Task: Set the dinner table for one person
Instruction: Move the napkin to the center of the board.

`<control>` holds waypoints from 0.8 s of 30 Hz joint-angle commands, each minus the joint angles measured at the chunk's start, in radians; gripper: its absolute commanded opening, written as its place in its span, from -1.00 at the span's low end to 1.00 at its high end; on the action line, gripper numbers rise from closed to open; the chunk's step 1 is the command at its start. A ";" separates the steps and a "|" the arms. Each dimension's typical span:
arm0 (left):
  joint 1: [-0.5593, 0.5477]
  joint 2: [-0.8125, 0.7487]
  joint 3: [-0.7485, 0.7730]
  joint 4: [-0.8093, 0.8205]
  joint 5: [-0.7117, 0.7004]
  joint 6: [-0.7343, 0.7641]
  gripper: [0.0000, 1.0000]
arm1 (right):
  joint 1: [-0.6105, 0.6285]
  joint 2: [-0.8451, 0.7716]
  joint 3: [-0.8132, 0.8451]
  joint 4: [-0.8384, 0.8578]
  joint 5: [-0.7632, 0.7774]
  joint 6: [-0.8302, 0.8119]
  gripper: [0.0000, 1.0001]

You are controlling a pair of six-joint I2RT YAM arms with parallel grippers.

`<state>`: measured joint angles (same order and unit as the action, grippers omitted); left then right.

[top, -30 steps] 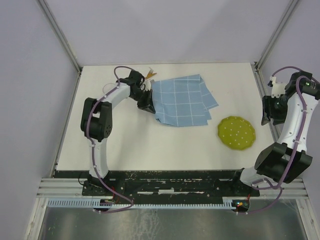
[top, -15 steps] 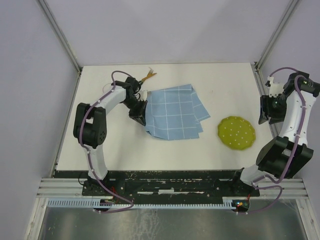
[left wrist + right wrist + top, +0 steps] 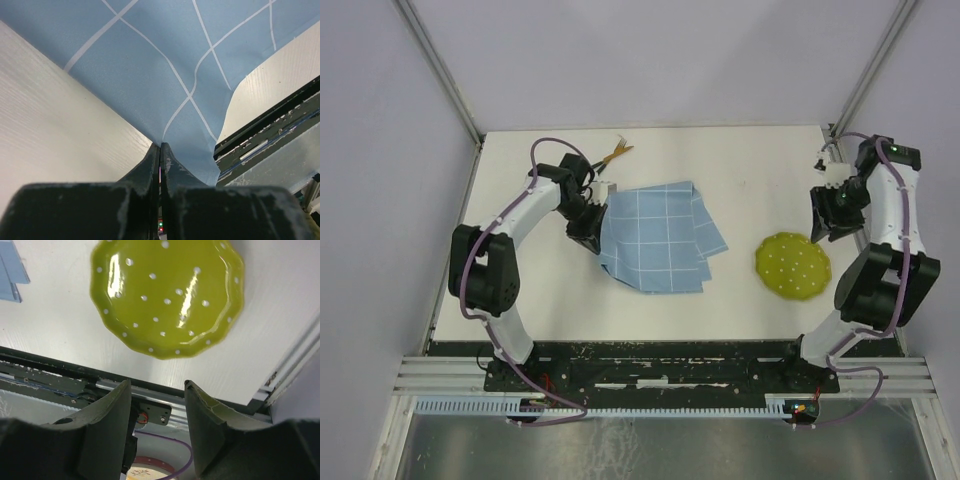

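Observation:
The dinner table (image 3: 750, 170) is a large off-white top. A light-blue cloth with a white grid (image 3: 655, 238) lies partly folded on it, left of the middle. My left gripper (image 3: 588, 228) is shut on the cloth's left edge. In the left wrist view the fingertips (image 3: 160, 145) pinch the fabric (image 3: 165, 65), which rises off the table (image 3: 60, 110). A yellow-green plate with white dots (image 3: 792, 266) lies flat at the right. My right gripper (image 3: 823, 222) hangs just behind it, open. In the right wrist view nothing sits between its jaws (image 3: 157, 385), and the plate (image 3: 167, 295) lies ahead of them.
A small orange-brown utensil-like thing (image 3: 618, 152) lies near the back edge, behind the left gripper. The black base rail (image 3: 650, 355) runs along the near edge. Metal frame posts (image 3: 865, 80) stand at the back corners. A red-rimmed dish (image 3: 145, 471) shows below the table edge.
The left gripper has dragged the cloth toward the near left, still shut on its edge. The right arm has swung left, closer to the plate.

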<state>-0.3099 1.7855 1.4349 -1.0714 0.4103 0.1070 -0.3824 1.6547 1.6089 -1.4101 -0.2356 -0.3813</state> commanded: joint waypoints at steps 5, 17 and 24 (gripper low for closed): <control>-0.009 -0.064 -0.010 0.125 -0.041 0.039 -0.71 | 0.214 0.178 0.192 -0.009 -0.088 0.057 0.12; -0.008 0.009 0.058 0.231 -0.173 0.027 -0.06 | 0.412 0.555 0.647 -0.121 -0.280 0.125 0.16; 0.037 0.049 0.095 0.328 -0.334 0.001 -0.16 | 0.512 0.654 0.703 -0.112 -0.294 0.115 0.15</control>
<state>-0.3077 1.8103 1.4872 -0.8433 0.1890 0.1066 0.0933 2.2879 2.2570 -1.4918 -0.4763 -0.2752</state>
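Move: My left hand still pinches the napkin by its left edge, lifted some 5 cm. The napkin's middle lies about 13 cm to this hand's right and 6 cm ahead, and the cutlery roughly 34 cm straight ahead. From my right hand the napkin's right flap is about 12 cm ahead, 24 cm left and 12 cm below, the napkin's middle 8 cm ahead and 36 cm left. The plate is almost underneath, 4 cm left and 1 cm ahead. I open my left fingers to about half and let go of the napkin's edge, then carry that hand level and forward about 8 cm along the left side, fingertips swinging forward. Meanwhile my right hand, half open, sweeps left and forward about 23 cm towards the napkin's right flap, sinking mostly near the end and turning some 25 degrees counter-clockwise, touching nothing. ##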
